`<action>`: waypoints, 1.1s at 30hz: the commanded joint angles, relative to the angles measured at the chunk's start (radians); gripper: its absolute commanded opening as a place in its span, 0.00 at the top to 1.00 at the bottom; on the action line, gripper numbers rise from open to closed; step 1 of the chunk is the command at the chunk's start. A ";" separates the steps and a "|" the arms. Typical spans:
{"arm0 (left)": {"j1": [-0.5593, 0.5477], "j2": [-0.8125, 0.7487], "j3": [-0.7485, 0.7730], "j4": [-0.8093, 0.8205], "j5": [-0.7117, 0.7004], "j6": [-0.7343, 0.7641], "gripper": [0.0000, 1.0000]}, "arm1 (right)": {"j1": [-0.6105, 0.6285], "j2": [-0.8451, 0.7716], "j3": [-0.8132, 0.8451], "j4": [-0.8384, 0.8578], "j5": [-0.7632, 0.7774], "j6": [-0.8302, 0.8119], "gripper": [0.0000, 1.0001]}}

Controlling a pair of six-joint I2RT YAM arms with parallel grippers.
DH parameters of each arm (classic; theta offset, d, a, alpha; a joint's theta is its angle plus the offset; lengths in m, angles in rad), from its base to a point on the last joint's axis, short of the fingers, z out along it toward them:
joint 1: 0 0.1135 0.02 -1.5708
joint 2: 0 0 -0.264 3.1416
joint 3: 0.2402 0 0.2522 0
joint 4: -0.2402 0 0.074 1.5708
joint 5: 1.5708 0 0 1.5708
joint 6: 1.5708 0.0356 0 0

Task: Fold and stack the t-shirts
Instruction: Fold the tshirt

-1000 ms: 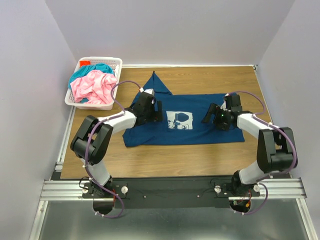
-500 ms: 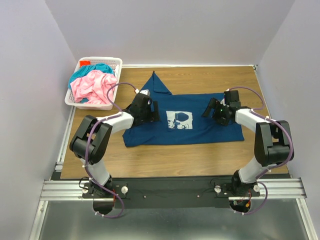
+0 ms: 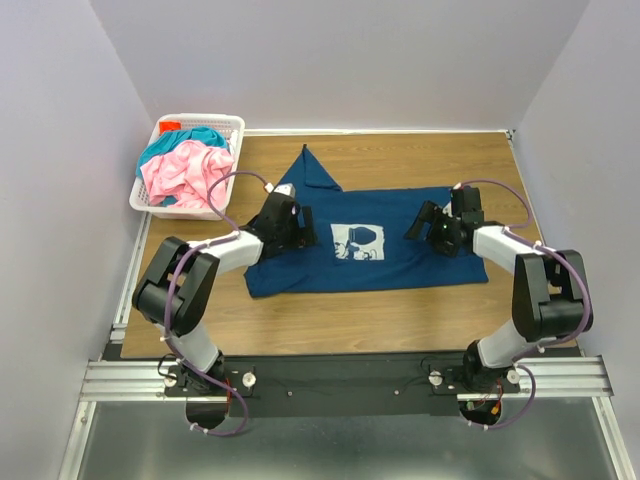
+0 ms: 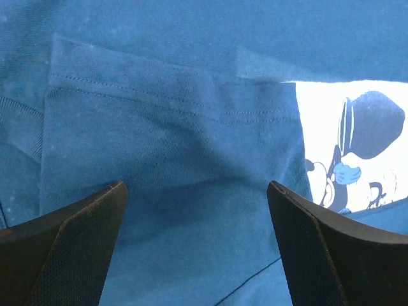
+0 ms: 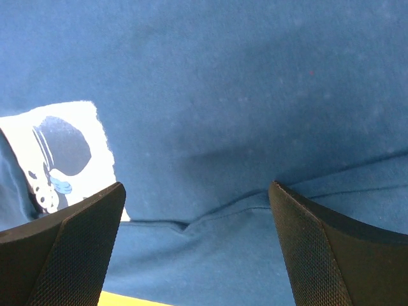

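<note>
A dark blue t-shirt (image 3: 400, 265) lies spread on the wooden table, its white mouse print (image 3: 358, 241) facing up and one sleeve (image 3: 312, 170) pointing to the back. My left gripper (image 3: 306, 229) hovers open low over the shirt's left part, left of the print; below it lies a folded hem (image 4: 172, 102). My right gripper (image 3: 418, 222) stands open over the shirt's right part, near a hem edge (image 5: 229, 207). Neither holds cloth. A pink t-shirt (image 3: 185, 175) and a teal t-shirt (image 3: 200, 135) lie crumpled in the basket.
The white lattice basket (image 3: 232, 125) stands at the table's back left corner. Bare wood (image 3: 400, 155) shows behind the shirt and along the front (image 3: 350, 320). Purple walls close in on both sides.
The left gripper has slid slightly to the left over the shirt. The right gripper barely moved, staying near the shirt's upper right. Both stayed open.
</note>
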 commanded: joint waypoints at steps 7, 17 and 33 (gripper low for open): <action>0.008 -0.152 -0.208 -0.035 -0.039 -0.081 0.02 | 0.054 -0.148 -0.235 -0.075 -0.015 0.037 0.00; 0.005 -0.436 -0.321 -0.161 -0.068 -0.139 0.02 | 0.094 -0.437 -0.295 -0.175 -0.018 0.049 0.00; 0.075 0.001 0.397 -0.297 -0.149 0.012 0.02 | 0.086 -0.241 0.078 -0.244 0.229 0.055 0.00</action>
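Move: Both open hands are low over the folded t-shirt, fingertips at cloth level. The t-shirt's middle lies about 16 cm right of the left hand and 4 cm nearer the base, and some 15 cm left of the right hand and 4 cm back. The white print is about 14 cm right and 4 cm back of the left hand, roughly 17 cm left and 4 cm back of the right. The far sleeve sticks out about 16 cm straight ahead of the left hand. Back towards the base, level and side by side, both hands drag the t-shirt under their open fingertips, the left some 9 cm and veering leftward, the right about 10 cm. Then both lift off and swing forward, the left faster, rising about 12 cm towards the far sleeve; fingers stay wide open and tilt up slightly. ##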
